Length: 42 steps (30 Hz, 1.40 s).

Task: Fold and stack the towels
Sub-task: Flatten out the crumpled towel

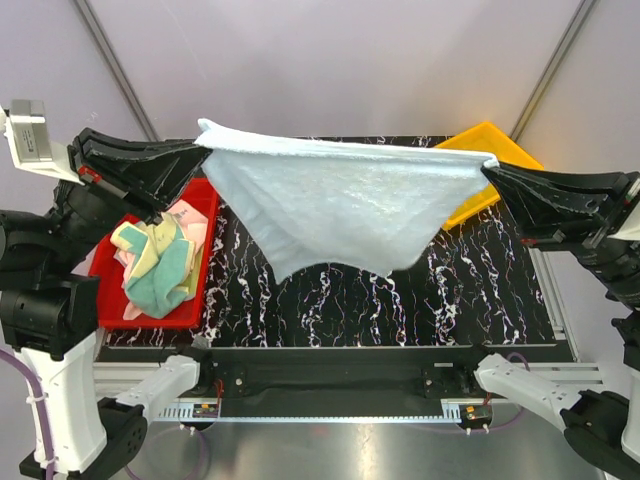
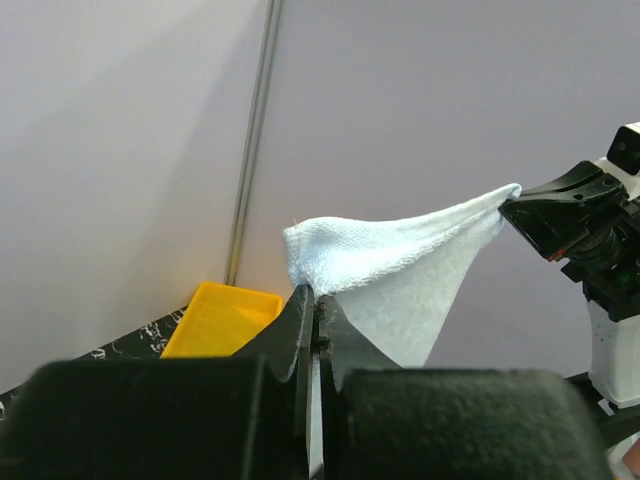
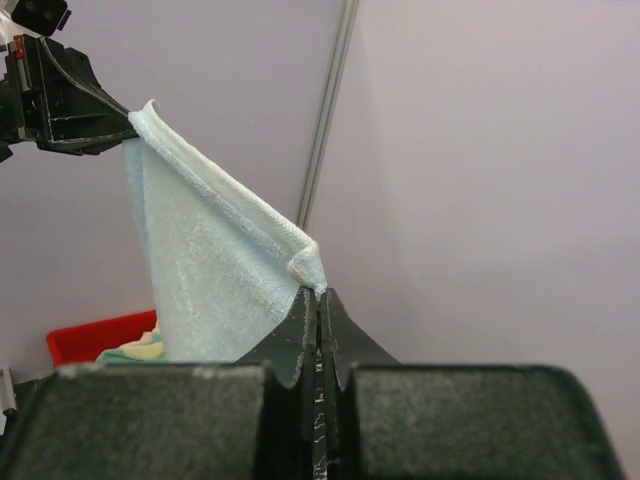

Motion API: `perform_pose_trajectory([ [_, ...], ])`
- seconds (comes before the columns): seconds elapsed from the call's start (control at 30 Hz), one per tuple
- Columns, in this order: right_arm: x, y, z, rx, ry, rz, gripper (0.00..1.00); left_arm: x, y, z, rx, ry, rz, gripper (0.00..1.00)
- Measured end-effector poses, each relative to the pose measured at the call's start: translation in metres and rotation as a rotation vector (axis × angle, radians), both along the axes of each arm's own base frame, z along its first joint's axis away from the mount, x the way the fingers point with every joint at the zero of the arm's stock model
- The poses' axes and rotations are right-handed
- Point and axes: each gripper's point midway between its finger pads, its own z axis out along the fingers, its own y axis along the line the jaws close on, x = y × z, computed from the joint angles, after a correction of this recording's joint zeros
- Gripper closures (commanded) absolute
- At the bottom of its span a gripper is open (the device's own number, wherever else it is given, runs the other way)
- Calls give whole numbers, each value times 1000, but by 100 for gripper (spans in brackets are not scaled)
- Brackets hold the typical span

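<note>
A light blue towel [image 1: 340, 205] hangs stretched in the air between both grippers, above the black marbled table. My left gripper [image 1: 203, 143] is shut on its left top corner; in the left wrist view [image 2: 316, 295] the towel [image 2: 400, 265] runs off to the right gripper. My right gripper [image 1: 488, 165] is shut on its right top corner; it also shows in the right wrist view [image 3: 320, 293] with the towel [image 3: 200, 270]. Several crumpled towels [image 1: 160, 262], pale yellow-green, peach-pink and grey-green, lie in the red tray [image 1: 203, 245] at the left.
A yellow tray [image 1: 495, 150] stands at the back right of the table, partly behind the held towel; it also shows in the left wrist view [image 2: 215, 320]. The black marbled table [image 1: 470, 300] lies under the hanging towel. The red tray shows in the right wrist view [image 3: 95, 335].
</note>
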Motion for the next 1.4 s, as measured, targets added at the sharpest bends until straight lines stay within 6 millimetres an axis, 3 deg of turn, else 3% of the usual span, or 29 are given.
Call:
perform_pose_trajectory([
  [0.2, 17, 2, 10, 40, -4, -40, 100, 16, -2, 9, -11, 11, 3, 100],
  [0.33, 56, -1, 17, 49, -24, -191, 100, 50, -4, 10, 14, 30, 45, 100],
  [0.43, 112, 1, 16, 22, -39, -373, 100, 107, -6, 11, 35, 55, 120, 100],
  [0.5, 159, 7, 9, -16, -42, -487, 100, 156, -5, -4, 49, 99, 192, 100],
  [0.63, 275, 7, -37, -108, 36, -627, 100, 262, -3, -63, 109, 234, 322, 100],
  [0.73, 368, 11, -117, -214, 176, -642, 100, 339, 0, -127, 166, 349, 392, 100],
  [0.8, 414, 14, -167, -266, 250, -626, 100, 385, 3, -175, 200, 430, 426, 100],
  [0.93, 481, 18, -249, -319, 357, -573, 100, 452, 9, -257, 239, 526, 459, 100],
  [1.03, 512, 21, -289, -329, 403, -527, 100, 488, 11, -311, 260, 576, 469, 100],
  [1.13, 531, 25, -317, -332, 436, -479, 100, 510, 12, -353, 271, 610, 474, 100],
  [1.23, 539, 30, -336, -331, 458, -441, 100, 517, 16, -374, 284, 620, 480, 100],
  [1.4, 540, 35, -360, -318, 470, -410, 100, 520, 23, -383, 308, 568, 494, 100],
])
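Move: The blue towel hangs stretched between the two hands, a top corner still pinched in each, bound for the clear table middle: about 25 cm ahead of the left hand, 15 cm to its right and 60 cm below; 27 cm ahead of the right hand, 15 cm to its left, as far below. The red bin stands some 20 cm ahead and 31 cm left of the left hand; the yellow bin some 48 cm ahead and 28 cm right of the right hand, both nearly as low. The towel is flung out over the table by both arms together: from a slight lift the hands sweep about 50 cm forward towards the far wall, speeding up, then curve steeply down, nearly 40 cm in all, staying above the table. Fingers keep their pinch on the corners; the wrists tip down and turn to point more forward, left counter-clockwise, right clockwise. ##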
